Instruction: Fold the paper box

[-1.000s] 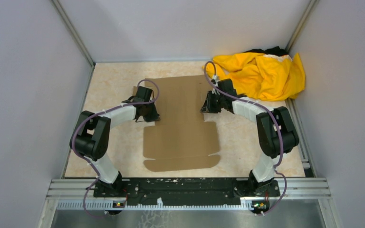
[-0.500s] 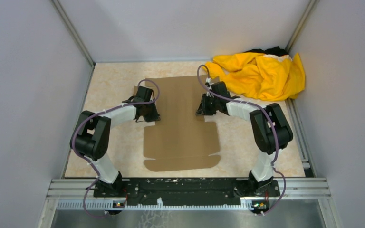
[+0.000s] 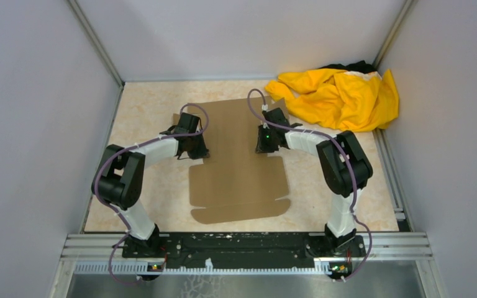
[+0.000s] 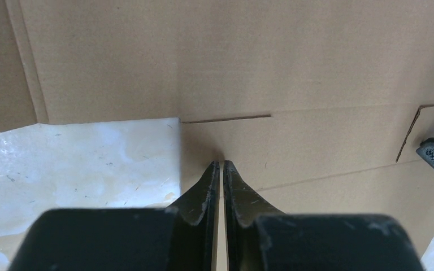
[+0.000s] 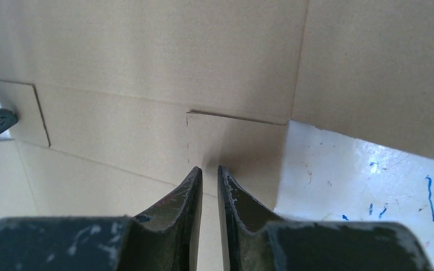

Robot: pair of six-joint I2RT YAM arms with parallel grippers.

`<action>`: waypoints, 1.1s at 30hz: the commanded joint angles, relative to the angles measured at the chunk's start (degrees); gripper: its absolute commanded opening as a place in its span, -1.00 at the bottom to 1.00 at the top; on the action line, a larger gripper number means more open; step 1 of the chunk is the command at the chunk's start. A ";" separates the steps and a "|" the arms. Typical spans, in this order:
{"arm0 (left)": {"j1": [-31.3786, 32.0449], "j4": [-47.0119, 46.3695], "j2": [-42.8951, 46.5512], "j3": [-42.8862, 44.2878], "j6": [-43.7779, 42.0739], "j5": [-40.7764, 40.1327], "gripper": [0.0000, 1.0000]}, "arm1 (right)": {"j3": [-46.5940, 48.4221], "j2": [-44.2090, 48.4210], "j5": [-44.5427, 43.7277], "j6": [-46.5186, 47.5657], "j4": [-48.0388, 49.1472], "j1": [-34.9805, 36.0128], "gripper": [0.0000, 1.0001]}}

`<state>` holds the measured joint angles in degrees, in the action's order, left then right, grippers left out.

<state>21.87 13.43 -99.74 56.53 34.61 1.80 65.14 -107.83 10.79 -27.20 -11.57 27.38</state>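
The paper box (image 3: 239, 161) is a flat brown cardboard sheet lying unfolded on the table, with flaps and slits showing. My left gripper (image 3: 194, 151) points down at its left side flap. In the left wrist view the left gripper (image 4: 221, 164) is shut to a thin slit, tips on the cardboard (image 4: 260, 56) just below a cut slit. My right gripper (image 3: 262, 147) stands over the sheet's right side. In the right wrist view the right gripper (image 5: 209, 168) shows a narrow gap with nothing in it, tips on the cardboard (image 5: 147, 56).
A crumpled yellow cloth (image 3: 338, 96) lies in the far right corner. Grey walls close in the beige table (image 3: 143, 112) on three sides. The arm bases sit on the black rail (image 3: 242, 243) at the near edge.
The right arm has swung left, lowering its gripper a little at the sheet's right edge. The sheet's near end has shifted slightly right. The left arm holds still.
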 commanded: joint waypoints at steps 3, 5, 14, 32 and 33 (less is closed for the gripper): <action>0.81 2.91 -3.64 -2.85 -1.77 -0.16 -0.77 | 2.33 -6.98 -19.82 2.62 -12.28 4.58 -0.66; 0.81 2.87 -3.26 -3.44 -1.68 0.01 -0.77 | 2.79 -6.94 -19.20 2.84 -12.86 5.87 -0.65; 0.79 3.53 0.58 -7.04 -0.95 0.58 -0.76 | 2.95 -4.11 -15.83 2.23 -16.33 7.79 -0.61; 4.50 9.07 11.94 -13.53 1.95 -4.18 -0.75 | -7.52 2.56 -15.78 -6.66 -13.40 19.97 -0.61; 4.92 9.41 13.17 -14.29 2.36 -4.25 -0.75 | -8.32 3.45 -15.94 -7.31 -13.43 20.42 -0.62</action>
<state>24.40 14.98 -89.23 46.04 35.35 -1.96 62.22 -103.44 -10.76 -29.74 -16.67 43.68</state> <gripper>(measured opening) 0.125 0.193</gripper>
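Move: Flat on the table, the paper box blank is already under both nearly shut grippers. Its middle lies about 10 cm to the left hand's right and 2 cm back, roughly 1 cm below. From the right hand, that middle is some 8 cm left and 4 cm back, about as far below. The blank's near rounded flap is around 23 cm back and 6 cm left of the right hand; the yellow cloth lies some 20 cm ahead and 26 cm right of it. Keeping their fingertips on the blank's side flaps, both hands drag it back towards the base, about 5 cm, and drift 2 to 3 cm left. Before the drag gathers, the right wrist tilts roughly 10 to 15 degrees so its fingers point more steeply down, its tips staying nearly in place. Both grippers hold their narrow opening and stay level. ##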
